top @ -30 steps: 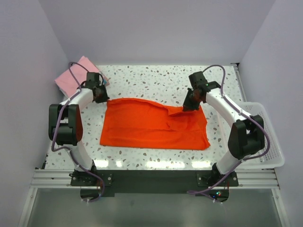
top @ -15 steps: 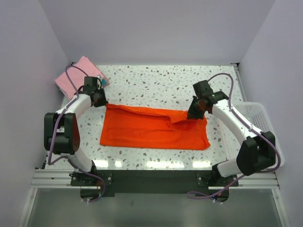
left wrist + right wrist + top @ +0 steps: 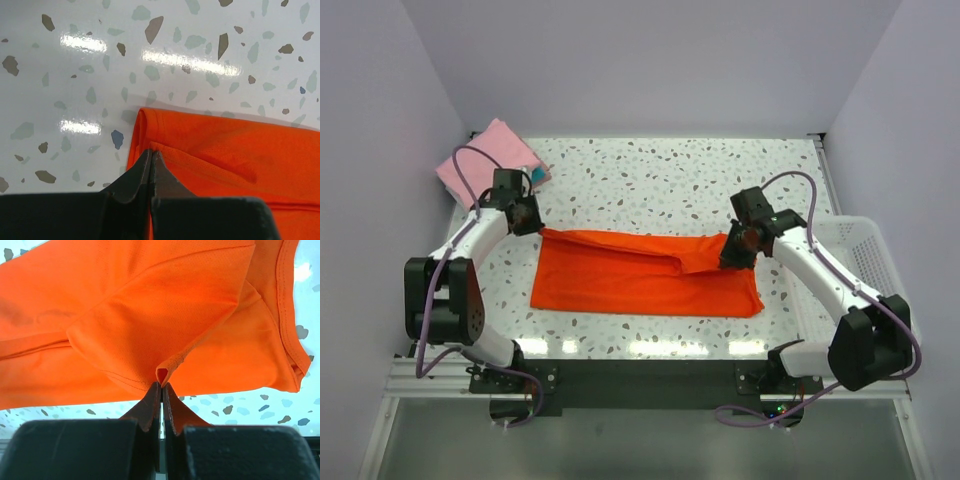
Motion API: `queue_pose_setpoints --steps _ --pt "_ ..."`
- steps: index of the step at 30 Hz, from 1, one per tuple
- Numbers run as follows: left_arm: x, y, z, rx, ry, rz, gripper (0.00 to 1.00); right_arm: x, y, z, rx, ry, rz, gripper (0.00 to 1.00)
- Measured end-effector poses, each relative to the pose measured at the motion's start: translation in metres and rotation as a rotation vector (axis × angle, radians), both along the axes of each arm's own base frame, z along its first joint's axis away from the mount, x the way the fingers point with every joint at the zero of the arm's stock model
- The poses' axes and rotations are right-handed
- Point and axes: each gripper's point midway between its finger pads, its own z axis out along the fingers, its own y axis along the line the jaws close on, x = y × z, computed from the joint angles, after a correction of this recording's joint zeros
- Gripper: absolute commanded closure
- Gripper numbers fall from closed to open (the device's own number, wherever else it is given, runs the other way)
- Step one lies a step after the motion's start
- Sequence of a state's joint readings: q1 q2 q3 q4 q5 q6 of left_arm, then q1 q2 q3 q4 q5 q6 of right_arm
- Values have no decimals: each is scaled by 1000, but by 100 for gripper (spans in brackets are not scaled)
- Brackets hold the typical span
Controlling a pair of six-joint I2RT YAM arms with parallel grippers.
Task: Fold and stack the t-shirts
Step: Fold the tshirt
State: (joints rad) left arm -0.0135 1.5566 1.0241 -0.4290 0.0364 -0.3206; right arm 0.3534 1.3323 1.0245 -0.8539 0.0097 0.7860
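The orange-red t-shirt (image 3: pixel 630 280) lies spread across the table's middle, its far edge lifted and folded toward the front. My left gripper (image 3: pixel 527 222) is shut on the shirt's far left corner (image 3: pixel 165 150). My right gripper (image 3: pixel 732 255) is shut on a pinched fold of the far right edge (image 3: pixel 167 372). In the right wrist view the orange cloth (image 3: pixel 150 315) hangs raised above the table. A folded pink shirt (image 3: pixel 480 162) lies at the far left corner, with a sliver of teal cloth (image 3: pixel 538 176) beside it.
A white mesh basket (image 3: pixel 855 228) stands off the table's right edge, behind my right arm. The speckled tabletop (image 3: pixel 650 175) shows bare beyond the orange shirt. Walls close in the left, back and right sides.
Both grippers have moved toward the near edge, pulling the shirt's far edge over with them. The orange shirt now looks shorter from back to front.
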Motion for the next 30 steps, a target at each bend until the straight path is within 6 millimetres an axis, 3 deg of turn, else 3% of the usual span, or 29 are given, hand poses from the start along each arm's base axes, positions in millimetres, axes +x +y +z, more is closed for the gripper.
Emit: queue_pose_setpoints --steps 8,12,13,14,15,16,17,21,25,30 --pt "-21 1 -3 -2 51 14 98 -7 -2 2 3 -7 2 100" --pt "-38 2 -7 -6 87 37 88 -14 -1 -3 -1 3 13 100" --pt "-42 2 -7 -7 92 42 80 -16 -1 -5 -3 11 17 100" --pt "-46 2 -8 -5 98 46 61 -19 -1 -8 -6 19 22 99" --pt "-49 3 -8 -1 103 50 50 -22 0 -10 -9 27 29 94" --pt "-51 4 -8 1 109 59 39 -24 0 -12 -11 34 34 86" --pt "-53 5 -8 6 114 68 29 -28 1 -14 -15 43 41 70" --pt "-56 10 -5 24 111 96 25 -36 2 -15 -20 56 54 48" --pt "-49 11 11 31 73 104 25 -34 -3 -7 -39 35 51 46" --pt "-25 -7 28 12 9 63 25 -4 -13 0 -53 1 18 46"
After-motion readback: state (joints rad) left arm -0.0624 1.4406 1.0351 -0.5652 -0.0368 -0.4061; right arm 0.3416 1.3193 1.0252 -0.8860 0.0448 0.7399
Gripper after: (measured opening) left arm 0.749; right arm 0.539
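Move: The raised edge of the t-shirt is in both hands. The left hand's corner belongs about 6 cm back and 4 cm below; the shirt's near-left corner lies some 16 cm back and 2 cm left, and the pink stack some 19 cm ahead and 13 cm left. For the right hand, the flap tip's spot lies about 5 cm back and 6 cm down, the shirt's near-right corner some 7 cm back and 8 cm right. The flap of the t-shirt is drawn back towards the base over the rest of the shirt, some 5 cm by the left hand and 3 to 4 cm by the right, both sinking slightly at the end. The left fingers open and let go of its corner, the right ones follow a little later; then the left hand lifts about 3 cm and swings forward, and the right hand goes forward and a little right, rising slightly. ##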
